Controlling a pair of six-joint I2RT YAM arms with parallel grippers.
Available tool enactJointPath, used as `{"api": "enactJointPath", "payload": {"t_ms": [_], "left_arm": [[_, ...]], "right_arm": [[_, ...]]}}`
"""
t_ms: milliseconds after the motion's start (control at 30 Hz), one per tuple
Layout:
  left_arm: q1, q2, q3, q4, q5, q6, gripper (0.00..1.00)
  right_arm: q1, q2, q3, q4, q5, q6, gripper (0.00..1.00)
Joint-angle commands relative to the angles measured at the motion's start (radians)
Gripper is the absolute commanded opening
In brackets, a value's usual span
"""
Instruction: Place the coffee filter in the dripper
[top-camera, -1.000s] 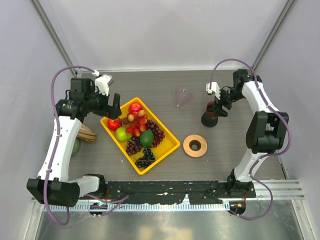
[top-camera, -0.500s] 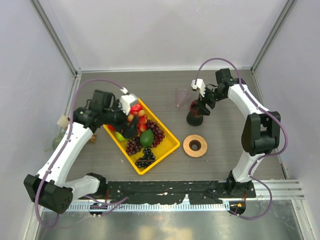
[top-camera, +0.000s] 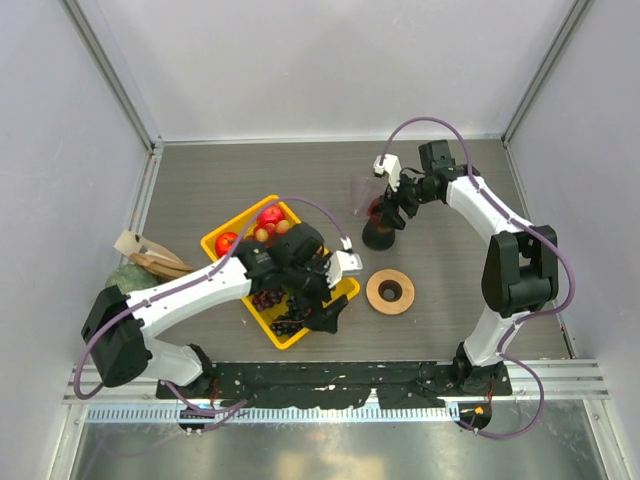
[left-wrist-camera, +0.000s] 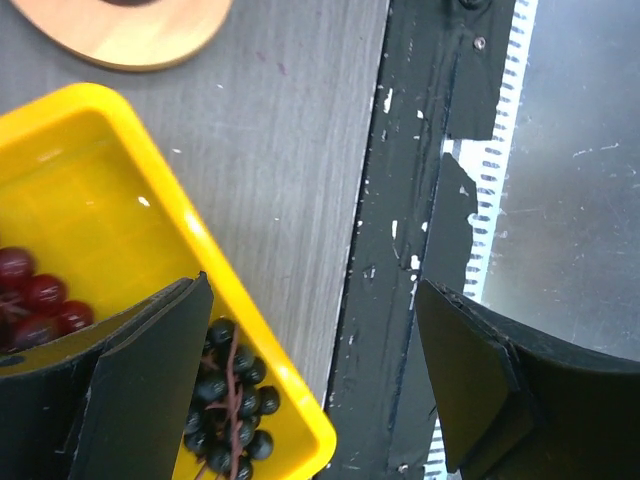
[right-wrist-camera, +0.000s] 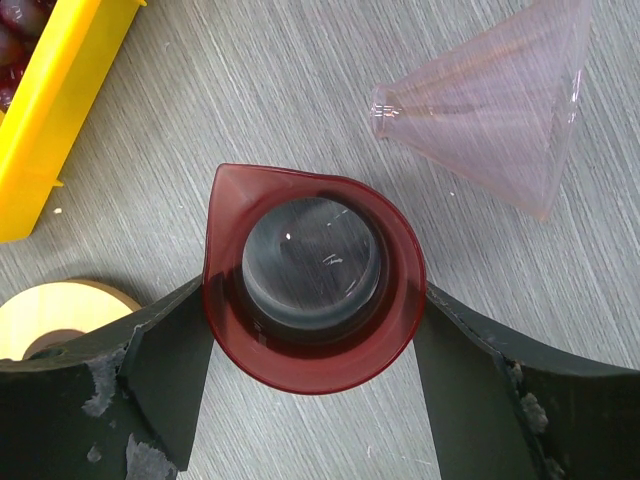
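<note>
The dripper is apart. Its clear pinkish cone (top-camera: 365, 192) lies on its side at the back centre and shows in the right wrist view (right-wrist-camera: 500, 110). Its light-wood ring (top-camera: 390, 291) lies flat to the right of the tray. My right gripper (top-camera: 385, 215) is shut on a dark red vessel (right-wrist-camera: 312, 290) with a pour spout, which stands upright beside the cone. My left gripper (top-camera: 328, 312) is open and empty over the near corner of the yellow fruit tray (left-wrist-camera: 270, 370). The coffee filters lie in a stack at the far left.
A thick bundle of tan coffee filters lies at the far left edge, beside a green object. The yellow tray (top-camera: 215, 240) holds apples, grapes and an avocado. The black front rail (left-wrist-camera: 420, 200) runs along the table's near edge.
My left arm has swung from the far left across the tray to its near right corner. My right gripper has carried the red vessel leftward, next to the clear cone.
</note>
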Motion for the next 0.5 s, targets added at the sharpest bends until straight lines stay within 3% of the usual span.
{"api": "enactJointPath", "payload": {"t_ms": [0,200,467], "left_arm": [[-0.057,0.02,-0.043,0.157,-0.034,-0.065,0.93],[-0.146,0.101,-0.069,0.19,-0.129,-0.058,0.93],[-0.147,0.134,-0.167,0.233,-0.256,-0.072,0.94]], "right_arm": [[0.018,-0.026,-0.034,0.019,0.026,0.068,0.78],[0.047,-0.017,-0.026,0.01,0.004,0.06,0.78],[0.075,-0.007,-0.005,-0.005,-0.003,0.057,0.79]]}}
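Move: The open left hand hovers near the tray's near corner; the wooden ring lies about 15 cm to its right, 8 cm ahead and 11 cm below. The tray's middle is some 12 cm ahead and 10 cm left of that hand. The right hand already grips the red-rimmed carafe; from it the ring lies about 11 cm back and 3 cm right, the clear pink cone about 10 cm ahead and 3 cm left, both some 8 cm lower. Open left hand sinks about 7 cm, easing back, as the right slides its gripped carafe 2 cm left. ##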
